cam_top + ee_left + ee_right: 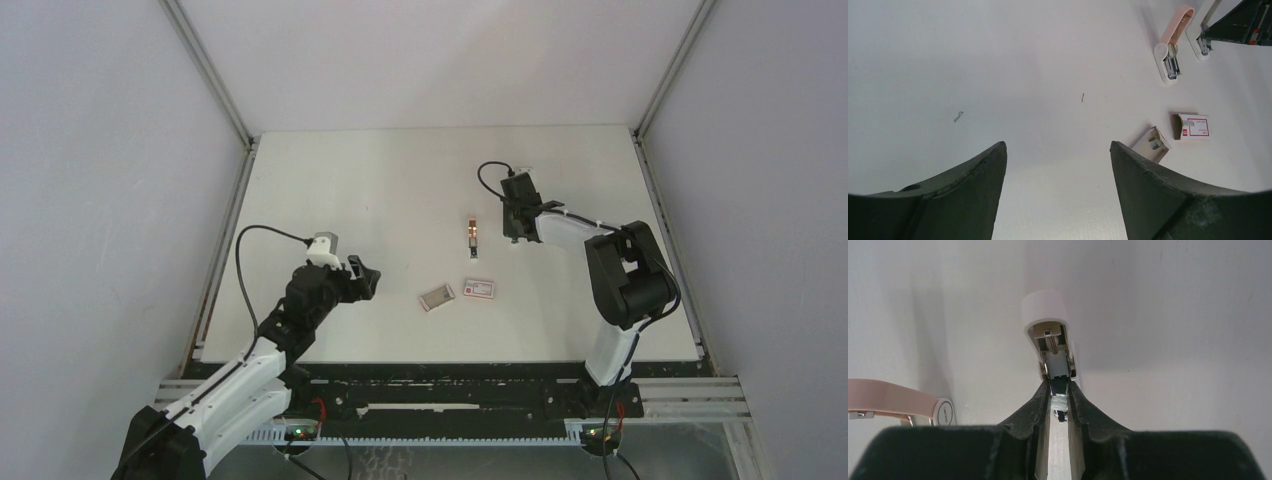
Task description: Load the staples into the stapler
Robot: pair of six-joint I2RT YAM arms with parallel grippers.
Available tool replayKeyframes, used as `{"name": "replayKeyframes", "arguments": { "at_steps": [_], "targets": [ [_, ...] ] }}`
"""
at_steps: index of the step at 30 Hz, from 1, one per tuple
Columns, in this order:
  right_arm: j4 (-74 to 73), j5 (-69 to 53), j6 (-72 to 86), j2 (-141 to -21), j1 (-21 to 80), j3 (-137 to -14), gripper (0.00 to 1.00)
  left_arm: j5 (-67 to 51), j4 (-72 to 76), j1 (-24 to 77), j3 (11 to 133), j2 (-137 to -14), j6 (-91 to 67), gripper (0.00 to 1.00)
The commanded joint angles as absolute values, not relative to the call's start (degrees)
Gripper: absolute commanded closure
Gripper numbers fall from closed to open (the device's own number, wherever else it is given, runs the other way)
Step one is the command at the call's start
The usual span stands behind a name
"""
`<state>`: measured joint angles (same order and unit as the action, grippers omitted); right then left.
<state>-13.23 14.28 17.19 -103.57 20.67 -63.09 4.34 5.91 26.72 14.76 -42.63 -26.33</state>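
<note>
My right gripper (1060,385) is shut on a small white stapler (1049,335) with its metal magazine exposed. A ribbed silvery strip (1060,401) shows in the channel between the fingers; I cannot tell if it is staples. From the left wrist the same stapler (1202,47) shows at the far right under the right gripper (514,232). The pink-red carton (1194,126) lies on the table, and its slide-out tray (1152,145) lies beside it with grey staples (1154,143) inside. My left gripper (1058,145) hovers open and holds nothing, left of the tray (437,297).
A pink mini stapler (1174,42) lies on the table just left of the held white one, also at the left edge of the right wrist view as the pink stapler (898,397). Two loose bent staples (958,116) lie on the white table (330,180). Grey walls enclose the table.
</note>
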Motion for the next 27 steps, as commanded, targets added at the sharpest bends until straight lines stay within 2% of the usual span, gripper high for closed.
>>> {"name": "replayKeyframes", "arguments": {
  "at_steps": [1,27],
  "targets": [
    [-13.96,13.79,18.33,-102.75,20.9,-64.64,0.86,4.79,7.89,26.36,13.8,-41.97,-25.32,0.2],
    [-16.19,2.46,24.23,-100.36,29.4,-63.55,0.87,4.83,7.31,26.37,14.08,-42.27,-25.31,0.2]
  ]
}}
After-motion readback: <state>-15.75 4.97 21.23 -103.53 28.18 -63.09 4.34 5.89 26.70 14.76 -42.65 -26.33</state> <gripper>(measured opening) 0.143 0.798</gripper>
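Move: The right hand's nearly shut fingers are down at the front of the open white stapler, whose middle lies about 2 cm ahead and 1 cm below. The pink stapler is some 10 cm to the left and 1 cm back; the red-and-white box 13 cm back and 8 cm left. From the left hand the white stapler lies about 32 cm right, 12 cm ahead and 8 cm below. Fingers still shut, the right hand drags the white stapler about 8 cm left, 4 back, towards the pink one. ##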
